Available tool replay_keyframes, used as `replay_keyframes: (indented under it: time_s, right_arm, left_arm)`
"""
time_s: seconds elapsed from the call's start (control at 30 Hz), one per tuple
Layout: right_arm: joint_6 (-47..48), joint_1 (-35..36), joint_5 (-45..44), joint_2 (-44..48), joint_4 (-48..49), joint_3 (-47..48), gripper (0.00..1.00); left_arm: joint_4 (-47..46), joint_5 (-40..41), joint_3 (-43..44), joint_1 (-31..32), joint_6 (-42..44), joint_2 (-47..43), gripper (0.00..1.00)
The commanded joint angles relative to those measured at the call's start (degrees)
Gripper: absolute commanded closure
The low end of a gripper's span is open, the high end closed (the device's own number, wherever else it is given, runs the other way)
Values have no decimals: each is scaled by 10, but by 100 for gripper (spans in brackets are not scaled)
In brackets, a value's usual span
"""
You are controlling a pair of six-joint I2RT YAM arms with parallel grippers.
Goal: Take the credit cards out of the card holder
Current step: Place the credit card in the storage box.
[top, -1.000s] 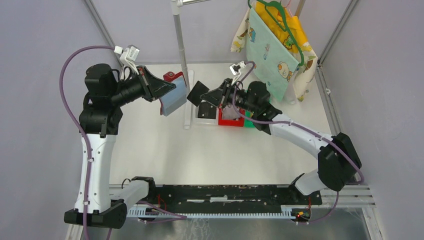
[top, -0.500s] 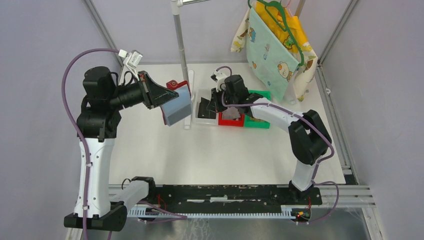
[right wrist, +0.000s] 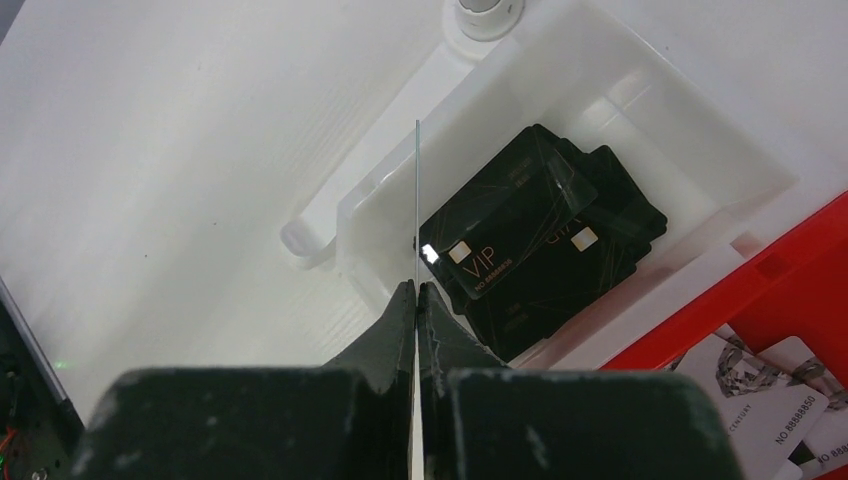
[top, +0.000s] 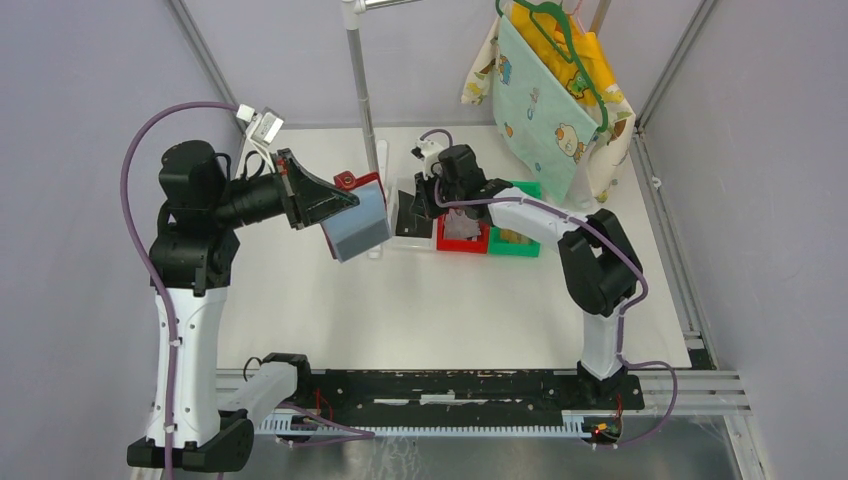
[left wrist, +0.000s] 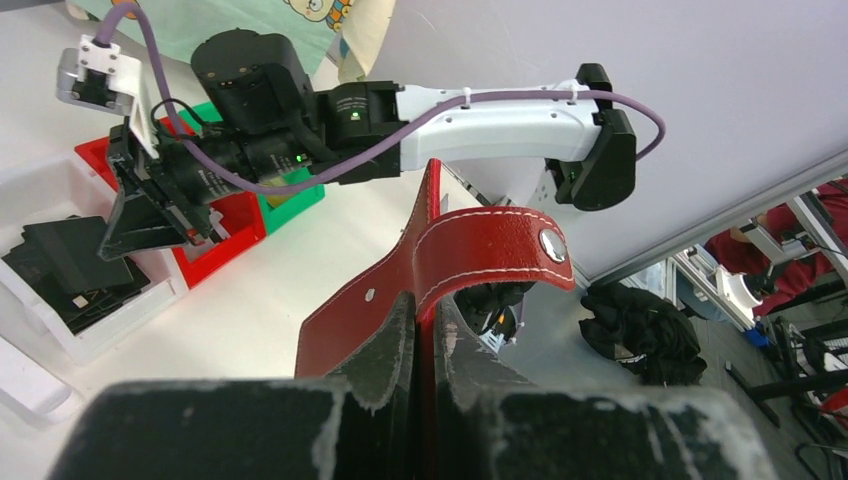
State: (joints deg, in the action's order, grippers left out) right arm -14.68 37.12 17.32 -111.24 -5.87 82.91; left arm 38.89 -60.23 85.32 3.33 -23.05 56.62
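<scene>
My left gripper (top: 322, 200) is shut on the red cover of the card holder (top: 357, 218), which hangs open above the table with its greyish sleeves facing up. In the left wrist view the fingers pinch the red leather (left wrist: 480, 250) just below its snap tab. My right gripper (right wrist: 416, 288) is shut on one thin credit card (right wrist: 416, 200), seen edge-on, over the near wall of a white tray (right wrist: 600, 90). Several black cards (right wrist: 540, 240) marked VIP lie in that tray. From above, the right gripper (top: 418, 205) sits over this tray, right of the holder.
A red tray (top: 462, 241) with white cards (right wrist: 760, 385) and a green tray (top: 517, 246) stand right of the white one. A metal stand pole (top: 362, 90) rises just behind the holder. Cloth items (top: 555, 90) hang at the back right.
The right arm has come down over the white tray, still pinching the card. The left gripper has shifted the holder slightly toward the front.
</scene>
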Motion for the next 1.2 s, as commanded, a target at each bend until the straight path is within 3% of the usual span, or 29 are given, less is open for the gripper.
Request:
replay_keyframes:
  time_s: [0.0,0.3,0.53,0.8,1.0,1.07,1.17]
  right_arm:
    - [16,-6,-11,-21,16,35,100]
    - [19,-11,-10,-55,17,61,99]
    - [25,-10,-40,-36,20,39,67]
    - [32,-10,-90,63,51,5,51]
    - [59,-11,33,201,26,-7,19]
    - [71,-11,104,255,31,-28,2]
    - [67,-11,231,317,49,-46,2]
  left_arm:
    - [-37,-33,-1,-2,-2,-9,98]
    - [-54,-38,-3,-1,-10,-13,98]
    - [-69,-51,2,-2,-26,-12,98]
    - [-63,-58,-14,-2,-18,-27,98]
    - [-54,-73,-11,-2,-4,-16,98]
    - [-47,-78,-15,-1,5,-15,98]
    - [-45,-91,-26,-2,8,-16,98]
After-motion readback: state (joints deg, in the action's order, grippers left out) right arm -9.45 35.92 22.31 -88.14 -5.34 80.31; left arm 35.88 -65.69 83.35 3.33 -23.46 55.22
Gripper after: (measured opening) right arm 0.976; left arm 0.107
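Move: The white box, already holding a pile of black cards, is where the right hand's thin black card is taken. Its middle lies about 4 cm ahead of that hand, 1 cm left and some 9 cm below. At box height, the red box stands about 10 cm to the right hand's right and 4 cm ahead, and the grey pole's foot 8 cm ahead and 9 cm left. From the left hand, the white box is roughly 20 cm ahead, 10 cm right and 41 cm below. The black card, still pinched in the right fingers, is carried about 3 cm down and 2 cm forward into the white box; there the fingers open and let go of it. With the fingers spreading wide, the right hand then climbs steeply some 20 cm out of the box, drawing back about 7 cm and tipping up roughly 20 degrees, while the left keeps its pinch on the red card holder. ##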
